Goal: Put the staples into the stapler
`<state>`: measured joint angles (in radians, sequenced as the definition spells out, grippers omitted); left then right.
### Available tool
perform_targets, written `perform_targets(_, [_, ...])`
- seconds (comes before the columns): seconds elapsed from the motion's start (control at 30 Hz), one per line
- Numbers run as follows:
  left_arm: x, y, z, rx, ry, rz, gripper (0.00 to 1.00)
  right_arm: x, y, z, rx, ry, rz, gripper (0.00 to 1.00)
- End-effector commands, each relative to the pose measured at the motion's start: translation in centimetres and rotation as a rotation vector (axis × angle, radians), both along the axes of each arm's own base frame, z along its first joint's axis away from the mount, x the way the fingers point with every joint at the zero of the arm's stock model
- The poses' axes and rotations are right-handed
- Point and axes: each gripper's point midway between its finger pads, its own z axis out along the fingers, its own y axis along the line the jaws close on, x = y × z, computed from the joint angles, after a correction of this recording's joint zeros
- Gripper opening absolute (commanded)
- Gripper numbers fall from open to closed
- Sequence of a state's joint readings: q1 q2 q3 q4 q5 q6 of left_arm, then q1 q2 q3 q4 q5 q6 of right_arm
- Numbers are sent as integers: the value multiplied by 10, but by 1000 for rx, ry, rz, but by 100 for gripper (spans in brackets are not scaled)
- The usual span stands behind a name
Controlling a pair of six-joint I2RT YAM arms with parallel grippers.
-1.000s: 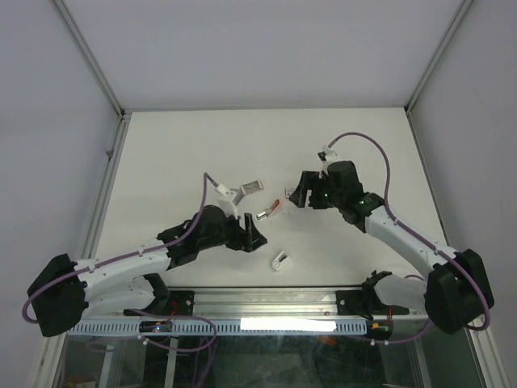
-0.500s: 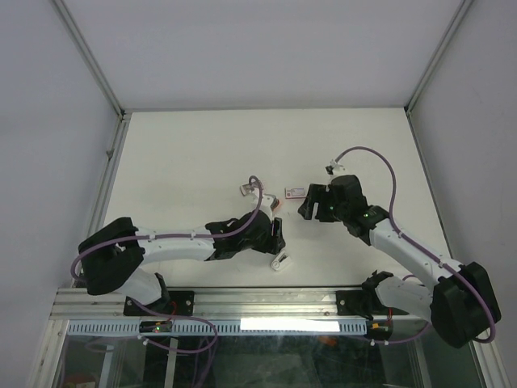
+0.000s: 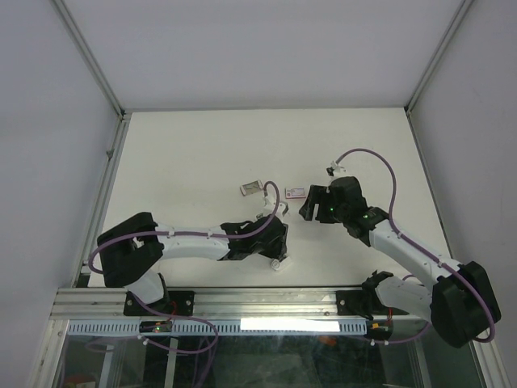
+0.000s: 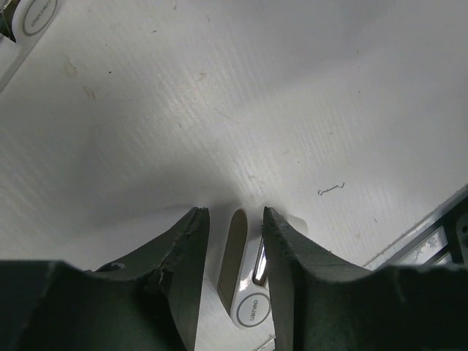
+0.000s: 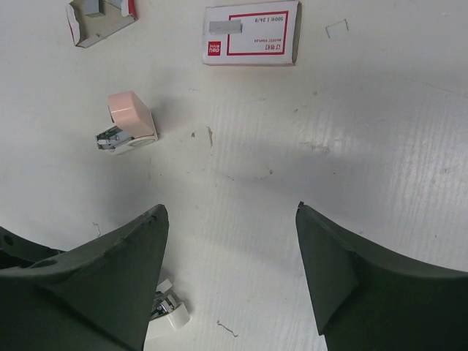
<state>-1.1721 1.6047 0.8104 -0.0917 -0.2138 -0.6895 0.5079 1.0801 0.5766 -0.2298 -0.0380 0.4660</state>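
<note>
The red-and-white staple box point(image 5: 252, 33) lies flat, closed, and also shows in the top view point(image 3: 296, 192). An opened box part point(image 5: 95, 18) with a grey strip lies left of it point(image 3: 252, 188). A pink-and-white stapler point(image 5: 128, 124) lies below that. A white stapler piece point(image 4: 245, 281) with a round logo and a metal strip lies near the table's front edge point(image 3: 279, 263). My left gripper point(image 4: 230, 212) is closing and straddles it, with a gap on the left side. My right gripper point(image 5: 230, 208) is open and empty, just below the staple box point(image 3: 309, 212).
Loose bent staples point(image 4: 330, 191) lie on the white table point(image 3: 186, 153); another lies by the box point(image 5: 336, 28). The metal front rail point(image 3: 258, 303) runs close in front of the white stapler piece. Side rails border the table point(image 3: 109, 178).
My left arm has swung right and toward the front edge, lowering its closing fingers around the white stapler piece. My right gripper has drawn back slightly and now holds still.
</note>
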Motion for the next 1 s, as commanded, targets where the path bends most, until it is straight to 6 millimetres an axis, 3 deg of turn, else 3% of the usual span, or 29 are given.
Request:
perform_targets(0.0, [4, -11, 12, 2, -50, -5, 36, 13, -1, 11, 13, -59, -31, 73])
perform_targets(0.27, [-2, -11, 6, 35, -43, -18, 35, 12, -2, 7, 5, -54, -37, 73])
perform_targets(0.43, [-1, -6, 5, 46, -46, 2, 9, 12, -3, 8, 11, -61, -43, 73])
perform_targets(0.57, [6, 3, 11, 33, -69, 74, 0, 12, -2, 11, 21, -61, -45, 73])
perform_targets(0.63, [15, 8, 23, -4, -112, 139, 0, 12, 0, 16, 35, -62, -46, 73])
perform_targets(0.73, [28, 16, 58, -142, -203, 220, 0, 8, 8, 26, 87, -63, -25, 73])
perform_targets(0.77, [32, 17, 76, -201, -228, 240, 0, 6, 12, 31, 117, -68, -8, 73])
perform_targets(0.97, [58, 31, 126, -394, -289, 345, 0, -18, 52, 68, 360, -101, 178, 74])
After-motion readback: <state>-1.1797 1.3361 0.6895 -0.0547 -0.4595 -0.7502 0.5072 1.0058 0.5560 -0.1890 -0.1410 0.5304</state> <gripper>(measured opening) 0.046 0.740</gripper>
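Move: The white stapler lies almost at the left fingertips, its middle about 1 cm back, 1 cm to the left and 1 cm below, with the fingers around its outer end. The pink stapler is roughly 11 cm ahead and 4 cm left of this hand; the staple box some 16 cm ahead and 3 cm right, both about 2 cm lower. From the right hand, the white stapler lies about 12 cm back, 8 cm left and 7 cm below. Staying nearly in place, the left hand settles half a centimetre and closes from part-open to almost shut, pinching the end of the white stapler. It then slides left and climbs quickly, about 6 cm up and some 3 cm each left and forward, swinging counter-clockwise and tipping its fingers outward. The right hand stays open and late on rises about 2 cm, easing left. ##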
